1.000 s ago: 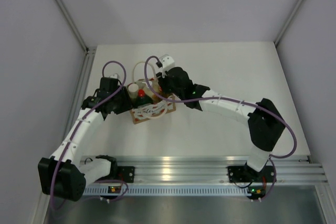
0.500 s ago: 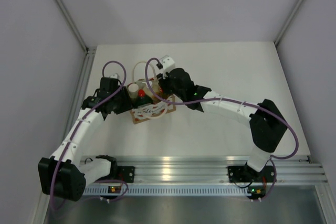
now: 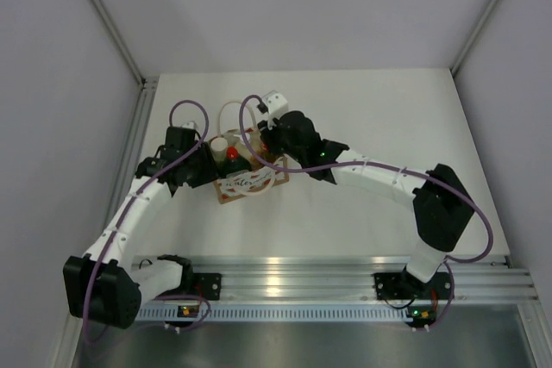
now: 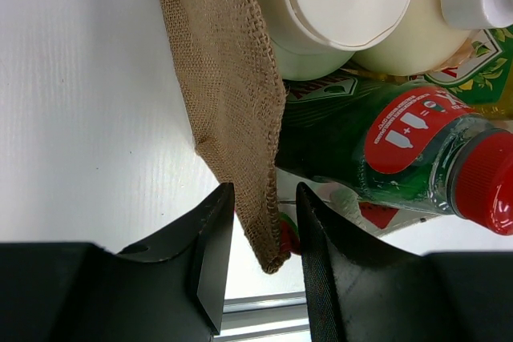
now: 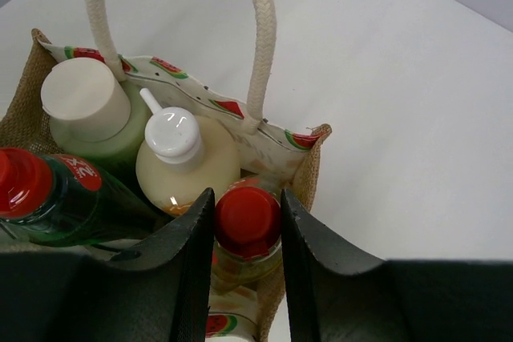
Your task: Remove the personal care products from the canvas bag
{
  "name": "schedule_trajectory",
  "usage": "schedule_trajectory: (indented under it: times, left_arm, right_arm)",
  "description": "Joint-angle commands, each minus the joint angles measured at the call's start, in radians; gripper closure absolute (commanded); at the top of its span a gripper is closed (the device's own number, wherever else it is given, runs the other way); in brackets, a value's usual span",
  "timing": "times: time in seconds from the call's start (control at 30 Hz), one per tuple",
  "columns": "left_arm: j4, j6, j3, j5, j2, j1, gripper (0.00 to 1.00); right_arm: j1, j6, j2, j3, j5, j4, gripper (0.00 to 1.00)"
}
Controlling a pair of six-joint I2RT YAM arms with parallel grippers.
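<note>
The tan canvas bag (image 3: 246,182) stands at the table's middle left, its cream rope handle (image 5: 261,38) rising from the rim. Inside stand the personal care products: a white-capped pale cylinder (image 5: 84,102), a cream pump bottle (image 5: 188,170), a dark green bottle with a red cap (image 5: 56,206) and a yellow bottle (image 5: 248,218) with a red cap. My right gripper (image 5: 247,207) is shut on that red cap, the bottle still inside the bag. My left gripper (image 4: 264,198) is open around the bag's burlap side wall (image 4: 232,94), beside the green bottle (image 4: 361,150).
White table (image 3: 379,118) runs to grey walls at left, back and right. An aluminium rail (image 3: 293,273) crosses the near edge by the arm bases. Purple cables loop over both wrists near the bag.
The right arm has shifted slightly over the bag while staying shut on the red cap. The left arm and the bag look unchanged.
</note>
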State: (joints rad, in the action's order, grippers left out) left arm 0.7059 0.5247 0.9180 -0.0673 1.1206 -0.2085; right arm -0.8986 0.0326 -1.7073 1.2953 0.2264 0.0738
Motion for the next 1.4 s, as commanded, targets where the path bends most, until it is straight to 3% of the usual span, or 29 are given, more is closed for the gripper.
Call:
schedule_trajectory:
  times: [0.0, 0.6, 1.03, 1.37]
  left_arm:
    - [-0.002, -0.014, -0.013, -0.014, 0.01, -0.006, 0.59]
    - [-0.002, -0.019, -0.01, -0.022, 0.018, -0.008, 0.59]
    - [0.0, -0.017, -0.011, -0.009, -0.001, -0.008, 0.58]
    - [0.0, -0.014, -0.01, -0.003, -0.016, -0.008, 0.58]
  right_arm:
    - [0.004, -0.016, 0.112, 0.033, -0.005, 0.159, 1.0]
    - [0.003, -0.025, 0.15, 0.185, -0.03, 0.031, 1.0]
    - [0.006, -0.122, 0.186, 0.346, -0.033, -0.072, 1.0]
    - [0.064, -0.155, 0.219, 0.461, -0.032, -0.189, 1.0]
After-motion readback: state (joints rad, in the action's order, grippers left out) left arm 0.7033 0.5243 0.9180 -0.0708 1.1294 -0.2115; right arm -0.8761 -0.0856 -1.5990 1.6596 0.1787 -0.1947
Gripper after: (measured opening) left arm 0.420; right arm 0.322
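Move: Pinched at its red cap in the right fingers, the oil bottle stands in the bag with its middle about 10 cm straight below the hand. The white-capped bottle is some 6 cm to its left and level with it; the green bottle lies about 8 cm left and 5 cm back of the hand, the white tub 12 cm left and 2 cm back, all roughly 11 cm lower. From the left hand the oil bottle is some 14 cm right, 6 cm ahead and 4 cm below. Drawing the oil bottle up out of the bag by its cap, the right hand creeps at first, then rises quickly, almost straight up by about 17 cm. It tips its fingers up some 10 degrees on the way, with a slight drift right at the very end, and keeps its grip. The left hand stays put, its part-open fingers still astride the bag's left wall. ##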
